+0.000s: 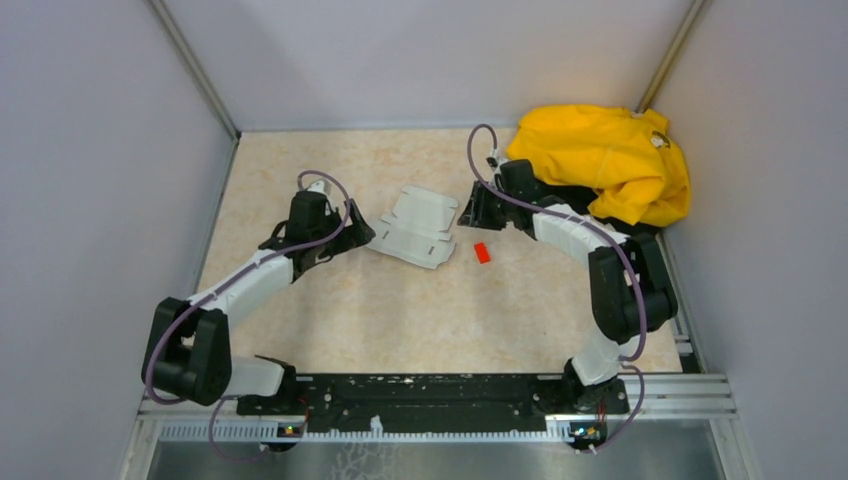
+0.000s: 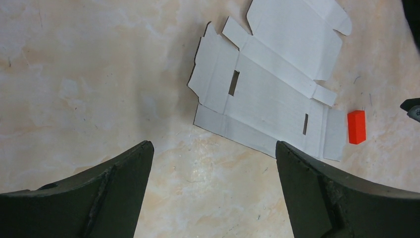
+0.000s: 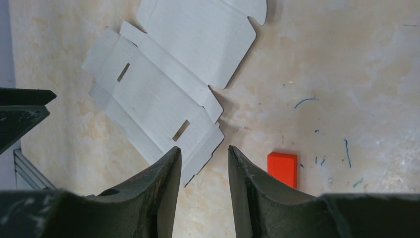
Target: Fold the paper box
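The paper box [image 1: 415, 228] is a flat, pale die-cut sheet with flaps and slots, lying unfolded on the marbled table between the two arms. It also fills the upper part of the left wrist view [image 2: 270, 94] and the right wrist view [image 3: 163, 84]. My left gripper [image 1: 352, 232] [image 2: 213, 144] stands wide open just left of the sheet, with only bare table between its fingers. My right gripper [image 1: 475, 212] [image 3: 204, 148] hovers at the sheet's right corner. Its jaws are narrowed but apart, with nothing between them.
A small red block [image 1: 482, 252] [image 2: 356, 127] [image 3: 283, 168] lies just right of the sheet, close to the right gripper. A yellow garment [image 1: 605, 160] is heaped in the back right corner behind the right arm. Grey walls enclose the table on three sides.
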{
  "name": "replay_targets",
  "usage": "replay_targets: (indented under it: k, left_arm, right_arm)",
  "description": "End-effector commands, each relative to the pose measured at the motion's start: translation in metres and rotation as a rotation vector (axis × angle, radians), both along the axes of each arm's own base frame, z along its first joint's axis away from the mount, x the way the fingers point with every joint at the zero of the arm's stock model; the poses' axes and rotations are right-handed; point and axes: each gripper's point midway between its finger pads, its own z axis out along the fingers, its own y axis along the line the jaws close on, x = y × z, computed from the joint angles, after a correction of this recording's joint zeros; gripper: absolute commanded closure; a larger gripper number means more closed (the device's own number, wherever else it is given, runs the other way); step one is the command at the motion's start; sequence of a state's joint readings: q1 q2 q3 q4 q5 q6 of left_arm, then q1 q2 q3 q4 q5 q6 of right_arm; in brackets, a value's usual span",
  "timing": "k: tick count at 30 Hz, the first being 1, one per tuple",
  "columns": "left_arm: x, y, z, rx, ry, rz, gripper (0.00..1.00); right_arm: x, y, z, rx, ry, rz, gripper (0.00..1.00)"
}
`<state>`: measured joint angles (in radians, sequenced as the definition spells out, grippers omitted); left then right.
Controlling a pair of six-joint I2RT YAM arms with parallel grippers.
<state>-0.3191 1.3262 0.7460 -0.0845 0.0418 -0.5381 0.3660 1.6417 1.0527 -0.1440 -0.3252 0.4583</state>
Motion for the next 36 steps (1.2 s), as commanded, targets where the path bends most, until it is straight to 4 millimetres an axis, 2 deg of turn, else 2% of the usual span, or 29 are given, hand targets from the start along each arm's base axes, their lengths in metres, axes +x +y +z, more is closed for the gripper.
replay_targets:
  k: [1, 12, 24, 36]
  left_arm:
    - [0.017, 0.002, 0.005, 0.022, -0.043, 0.014, 0.01]
    - [0.041, -0.007, -0.013, -0.009, -0.063, 0.014, 0.01]
    - [0.079, -0.006, -0.008, 0.022, -0.109, -0.014, 0.01]
    - [0.078, -0.009, -0.017, -0.004, -0.07, -0.023, 0.01]
  right_arm:
    - [0.021, 0.022, 0.029, 0.093, -0.065, 0.047, 0.6]
    - [0.035, 0.027, -0.009, 0.052, 0.03, 0.044, 0.6]
    - [0.038, 0.032, -0.031, 0.045, 0.081, 0.072, 0.6]
    - [0.034, 0.04, -0.047, 0.067, 0.129, 0.114, 0.6]
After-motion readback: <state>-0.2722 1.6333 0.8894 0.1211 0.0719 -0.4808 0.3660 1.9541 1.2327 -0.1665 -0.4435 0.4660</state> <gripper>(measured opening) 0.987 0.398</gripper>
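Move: The flat paper box lies between the hands, roughly 10 cm below both. Its left end flap is about 5 cm ahead of the left hand and 3 cm to its right. From the right hand, its right end flap is about 4 cm to the left and 1 cm ahead, the lid panel's middle some 9 cm ahead and 8 cm left, and the small red block about level and 4 cm to the right. The right hand first eases forward and left towards the paper box's right end, then sinks, about 6 cm down in all, tipping its fingers some 10 degrees further down and keeping its part-open gap. The left hand, still wide open, sinks nearly 4 cm while going forward, then pushes on forward with a slight rise to about 7 cm ahead, bringing it up close over the box's left end, where it stops. ##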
